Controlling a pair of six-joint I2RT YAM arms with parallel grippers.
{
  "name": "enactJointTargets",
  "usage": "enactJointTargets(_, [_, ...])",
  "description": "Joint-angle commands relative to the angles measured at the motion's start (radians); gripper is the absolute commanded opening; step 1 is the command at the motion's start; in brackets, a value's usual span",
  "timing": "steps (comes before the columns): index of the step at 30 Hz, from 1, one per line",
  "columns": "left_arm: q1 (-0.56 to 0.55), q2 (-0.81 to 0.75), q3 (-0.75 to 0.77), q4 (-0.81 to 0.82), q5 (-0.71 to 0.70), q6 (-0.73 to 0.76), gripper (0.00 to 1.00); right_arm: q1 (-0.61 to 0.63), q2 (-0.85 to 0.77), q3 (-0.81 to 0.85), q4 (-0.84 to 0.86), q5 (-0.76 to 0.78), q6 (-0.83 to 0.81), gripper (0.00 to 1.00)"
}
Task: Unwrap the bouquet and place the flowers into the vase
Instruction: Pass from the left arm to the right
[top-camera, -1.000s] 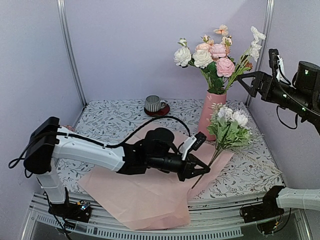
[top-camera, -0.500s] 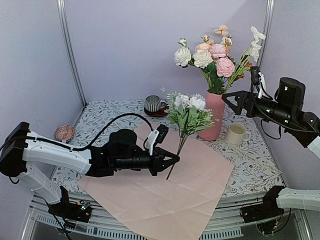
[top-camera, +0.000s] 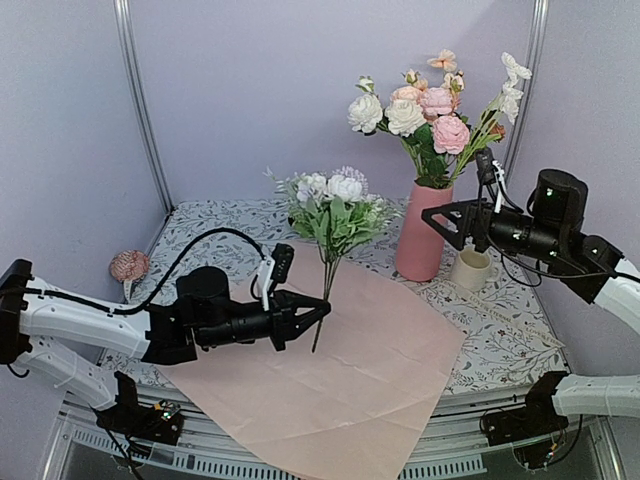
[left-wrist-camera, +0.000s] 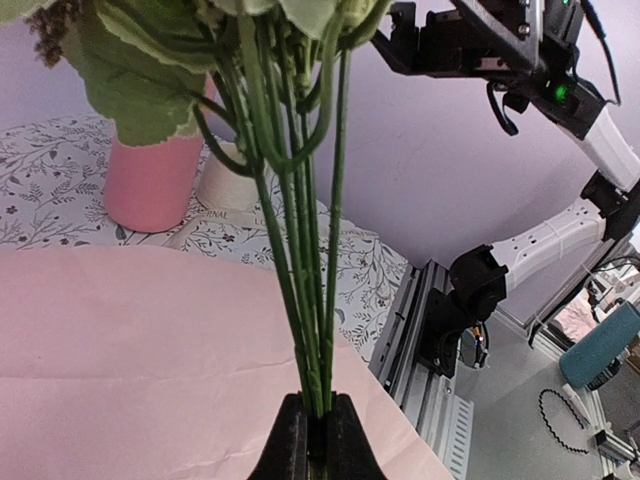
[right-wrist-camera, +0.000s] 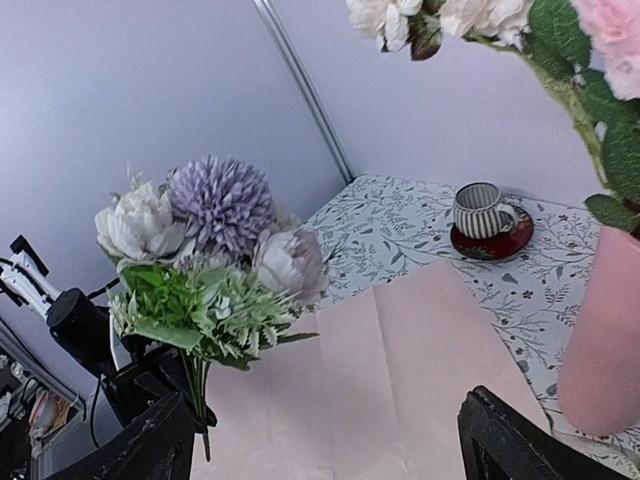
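Note:
My left gripper (top-camera: 313, 318) is shut on the lower green stems (left-wrist-camera: 300, 250) of a small bunch of flowers (top-camera: 335, 205) with white and lilac heads, held upright above the paper. The bouquet's pale pink paper (top-camera: 340, 390) lies spread flat on the table. The tall pink vase (top-camera: 420, 240) stands at the back right and holds several peach, white and pink flowers (top-camera: 430, 105). My right gripper (top-camera: 455, 222) hangs open beside the vase's right side, nothing between its fingers. In the right wrist view the held bunch (right-wrist-camera: 210, 250) is at the left and the vase (right-wrist-camera: 605, 340) at the right edge.
A cream mug (top-camera: 472, 268) stands just right of the vase, under my right gripper. A striped cup on a red saucer (right-wrist-camera: 480, 210) sits at the back of the table. A small pink round object (top-camera: 128, 265) lies at the far left.
My left gripper has carried the bunch leftward, away from the vase, and turned it upright. My right gripper has come down and left, to beside the vase.

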Motion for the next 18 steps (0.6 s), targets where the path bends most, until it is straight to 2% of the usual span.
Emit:
enactJointTargets(1, [0.010,-0.024,-0.018,0.098,-0.028,0.006,0.00,0.084,0.019,-0.063,0.145,-0.047,-0.014,0.91])
enactJointTargets(9, [0.017,-0.024,-0.031,0.170,-0.003,0.011,0.00,0.214,0.116,-0.146,0.409,-0.132,0.024,0.71])
enactJointTargets(18, [0.017,-0.049,-0.066,0.250,0.008,0.032,0.00,0.327,0.206,-0.179,0.570,-0.099,0.055,0.68])
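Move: The stems in the left fingers, just under the leaves, lie about 16 cm to the right hand's left, 7 back and 8 below; the flower heads are 13 left, 4 back and 2 above. The vase stands some 16 cm ahead, 6 to its right and 20 below. The wrapping paper's middle is 10 back, 15 left and 32 below. From the left hand, the right gripper is 8 cm ahead, 16 right and 13 above. Right hand sweeps some 10 cm left, also back, towards the stems, fingers narrowing; left raises them 3 cm. ##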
